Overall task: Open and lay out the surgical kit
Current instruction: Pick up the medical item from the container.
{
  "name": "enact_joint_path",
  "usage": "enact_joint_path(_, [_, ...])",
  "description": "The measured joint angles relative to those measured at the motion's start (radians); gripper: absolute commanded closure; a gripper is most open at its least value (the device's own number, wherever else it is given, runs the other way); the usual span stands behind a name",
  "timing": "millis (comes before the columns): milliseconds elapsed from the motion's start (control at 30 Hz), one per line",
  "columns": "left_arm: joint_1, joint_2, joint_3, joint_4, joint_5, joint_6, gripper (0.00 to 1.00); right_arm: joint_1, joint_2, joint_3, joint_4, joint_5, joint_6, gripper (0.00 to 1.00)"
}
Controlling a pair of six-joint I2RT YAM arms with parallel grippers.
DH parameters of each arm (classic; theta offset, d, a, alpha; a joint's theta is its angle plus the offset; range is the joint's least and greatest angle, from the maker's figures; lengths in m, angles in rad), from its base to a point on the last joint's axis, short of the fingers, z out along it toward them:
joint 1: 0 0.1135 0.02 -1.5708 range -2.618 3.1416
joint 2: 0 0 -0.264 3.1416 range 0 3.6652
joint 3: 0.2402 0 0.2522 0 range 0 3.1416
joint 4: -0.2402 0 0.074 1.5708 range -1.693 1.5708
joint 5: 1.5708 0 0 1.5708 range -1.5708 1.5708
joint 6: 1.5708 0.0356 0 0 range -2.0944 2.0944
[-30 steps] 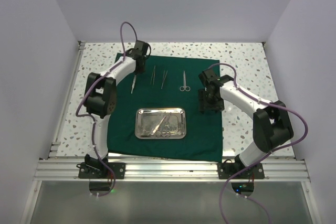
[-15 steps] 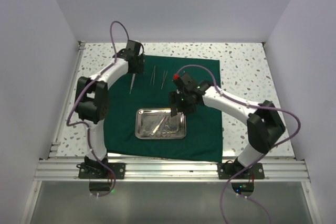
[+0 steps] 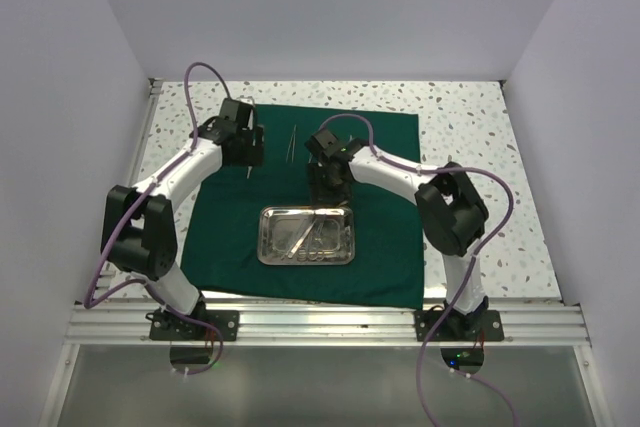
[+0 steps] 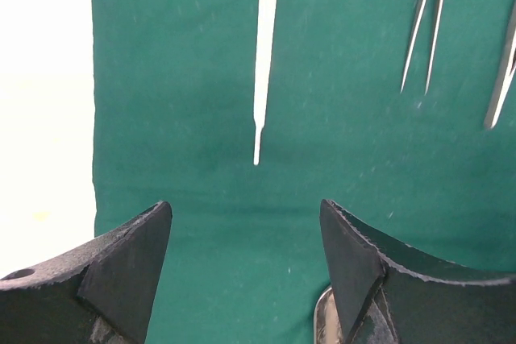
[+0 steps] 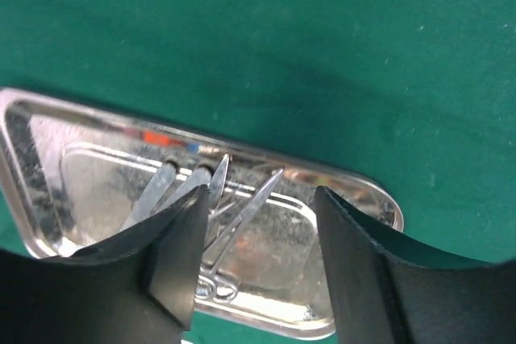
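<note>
The dark green cloth (image 3: 385, 237) lies spread flat on the table. On its near middle stands the steel tray (image 3: 275, 252), with scissors (image 5: 246, 211) and forceps (image 5: 157, 192) still lying in it. A thin flat silver instrument (image 4: 263, 46) and tweezers (image 4: 426, 26) are laid out on the cloth's far part. My left gripper (image 4: 246, 209) hangs open and empty just short of the thin instrument, over the cloth's far left (image 3: 248, 152). My right gripper (image 5: 262, 195) is open above the tray's far edge (image 3: 328, 192), its fingers either side of the scissors' tips, not touching them.
A further silver instrument (image 4: 501, 78) lies on the cloth right of the tweezers. The speckled tabletop (image 3: 480, 147) shows around the cloth, with white walls on three sides and an aluminium rail (image 3: 320, 325) at the near edge. The right arm hides part of the laid-out row.
My left gripper has opened, leaving the thin instrument on the cloth, and has drawn back to the left. My right arm has swung left from the cloth's right side to the tray.
</note>
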Motion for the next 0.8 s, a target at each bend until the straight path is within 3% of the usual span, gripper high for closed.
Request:
enact_joint_path(100, [0.0,-0.003,-0.014,-0.014,0.007,0.003,0.23,0.0,0.022,0.018,-0.016,0.021,0.012,0.53])
enact_joint_path(567, [0.0,-0.016,-0.037,-0.006,0.049,0.004,0.24,0.031,0.1,0.074,-0.105,0.097,0.077,0.6])
enact_joint_path(767, [0.0,-0.054,-0.078,-0.005,0.063,0.004,0.24,0.051,0.136,0.126,-0.157,0.142,0.1,0.69])
enact_joint_path(800, [0.0,-0.062,-0.084,-0.006,0.065,0.004,0.24,0.053,0.139,0.129,-0.163,0.148,0.106,0.74])
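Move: From the right gripper, the medical item, the slim ringed one in the tray, has its middle about 5 cm back, 1 cm left and 4 cm below; its pointed tip is almost underneath. The flat handles lie some 6 cm back and 5 cm left, the tray's middle about 6 cm back and 4 cm left. From the left gripper, that item lies roughly 15 cm back, 18 cm right and 9 cm below. Lower the right gripper about 3 cm towards the item's pointed tip just inside the tray's far rim, easing slightly right and back. Roll its left side down some 10 degrees so the fingers point straighter down, and narrow them around the tip from wide to about half that gap, not shut. Draw the empty, open left gripper back about 2.5 cm. ##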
